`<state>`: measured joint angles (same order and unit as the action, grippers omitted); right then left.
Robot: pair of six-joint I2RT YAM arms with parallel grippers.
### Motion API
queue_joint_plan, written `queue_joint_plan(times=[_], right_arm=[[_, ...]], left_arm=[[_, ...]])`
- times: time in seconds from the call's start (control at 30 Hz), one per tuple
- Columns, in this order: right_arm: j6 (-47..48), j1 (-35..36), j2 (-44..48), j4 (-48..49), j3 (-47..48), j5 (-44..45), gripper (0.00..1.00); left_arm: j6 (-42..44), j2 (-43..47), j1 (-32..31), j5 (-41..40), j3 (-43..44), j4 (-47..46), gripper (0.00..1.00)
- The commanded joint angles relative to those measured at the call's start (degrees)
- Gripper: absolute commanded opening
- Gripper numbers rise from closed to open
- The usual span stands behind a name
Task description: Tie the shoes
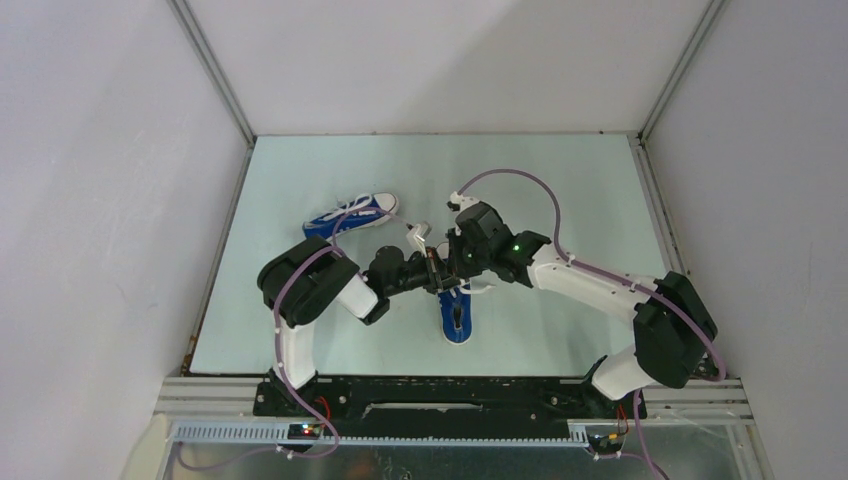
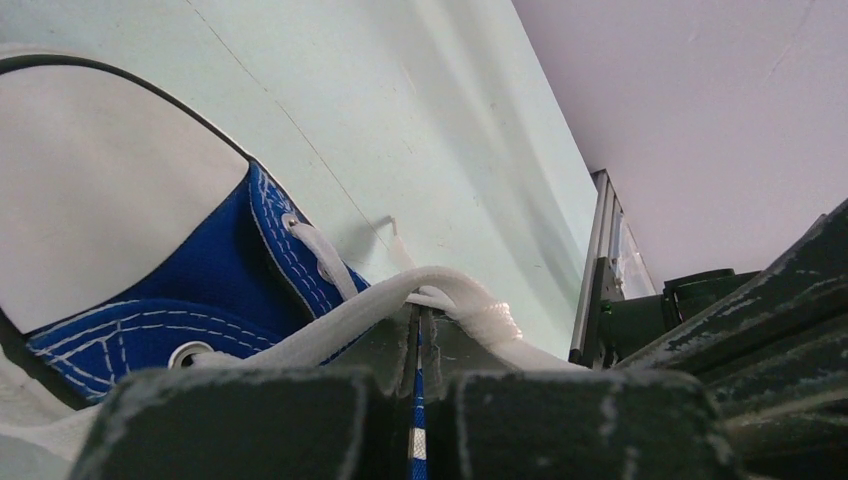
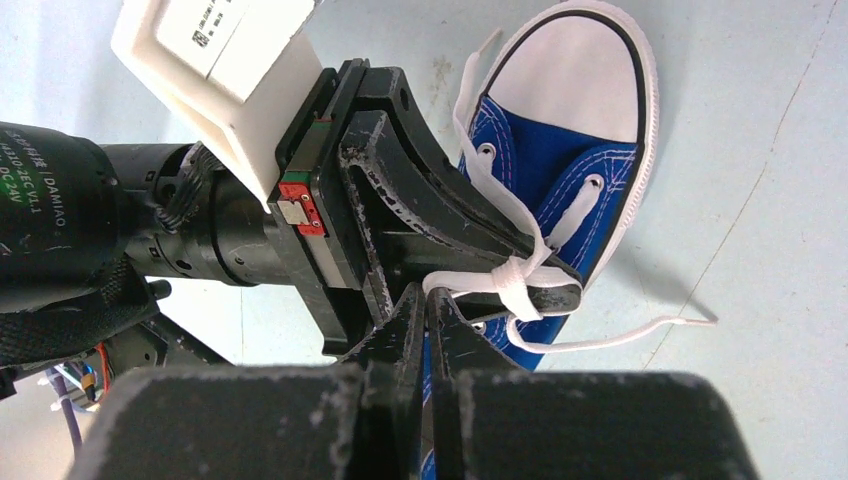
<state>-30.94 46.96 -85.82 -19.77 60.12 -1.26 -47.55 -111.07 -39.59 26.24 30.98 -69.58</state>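
One blue shoe (image 1: 456,320) lies at mid table, toe toward the back, under both grippers. The second shoe (image 1: 350,215) lies apart at the back left. My left gripper (image 1: 437,272) (image 2: 420,318) is shut, and the white lace (image 2: 330,325) is looped over its fingertips with a knot (image 2: 495,322) beside them. In the right wrist view that loop and knot (image 3: 515,280) wrap the left gripper's fingers (image 3: 460,215) above the shoe (image 3: 545,170). My right gripper (image 1: 452,262) (image 3: 428,295) is shut at the loop's near end, pinching the lace. A loose lace end (image 3: 640,330) trails on the table.
The pale green table (image 1: 560,200) is walled by white panels on three sides. A metal rail (image 2: 600,270) runs along its right edge. The two arms cross closely over the middle shoe, the left wrist's white camera box (image 3: 215,70) close to my right gripper.
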Motion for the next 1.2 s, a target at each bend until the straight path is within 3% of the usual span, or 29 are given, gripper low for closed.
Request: queue_joint_plan(times=[0.0, 0.17, 0.7, 0.97, 1.17], right_arm=[[-0.6, 1.6, 0.2, 2.6, 3.7, -4.4, 0.0], [-0.2, 1.1, 0.1, 2.5, 3.8, -4.8, 0.02], [2.6, -2.8, 3.1, -1.4, 3.7, -7.4, 0.38], [3.8, -6.0, 7.1, -4.4, 3.3, -6.9, 0.4], [4.0, -12.9, 11.2, -3.3, -2.3, -7.6, 0.38]], left_arm=[[1.1, -0.6, 0.0, -0.9, 1.2, 1.9, 0.0], [0.9, -0.6, 0.0, -0.3, 1.3, 1.3, 0.0], [-1.0, -2.9, 1.1, 1.0, 1.4, -1.7, 0.0], [-1.0, -3.1, 1.0, 1.0, 1.5, -1.6, 0.0], [-0.8, -3.0, 1.0, 1.0, 1.5, -1.5, 0.0]])
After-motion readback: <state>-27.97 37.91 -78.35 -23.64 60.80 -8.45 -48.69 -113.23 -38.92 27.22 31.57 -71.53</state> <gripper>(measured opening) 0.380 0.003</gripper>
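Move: The white lace knot wrapped round the left fingertips lies about 3 cm to the right of the right hand, 1 cm back and 4 cm below; the right fingers are still shut on its loop. From the left hand the knot is right at the fingertips, 1 cm above. The blue shoe's middle is straight below the right hand, some 8 cm down and 1 cm back; the loose lace end lies about 8 cm to its right, 2 cm back and 9 cm below. The lace loop, at first held taut against the left fingertips, is let go: the right fingers open to about two-fifths while that hand stays nearly in place. The right hand then lifts about 4.5 cm and swings some 4 cm to the right and a little forward, away from the shoe, speeding up. The left hand stays put, shut, keeping the lace at its tips. ##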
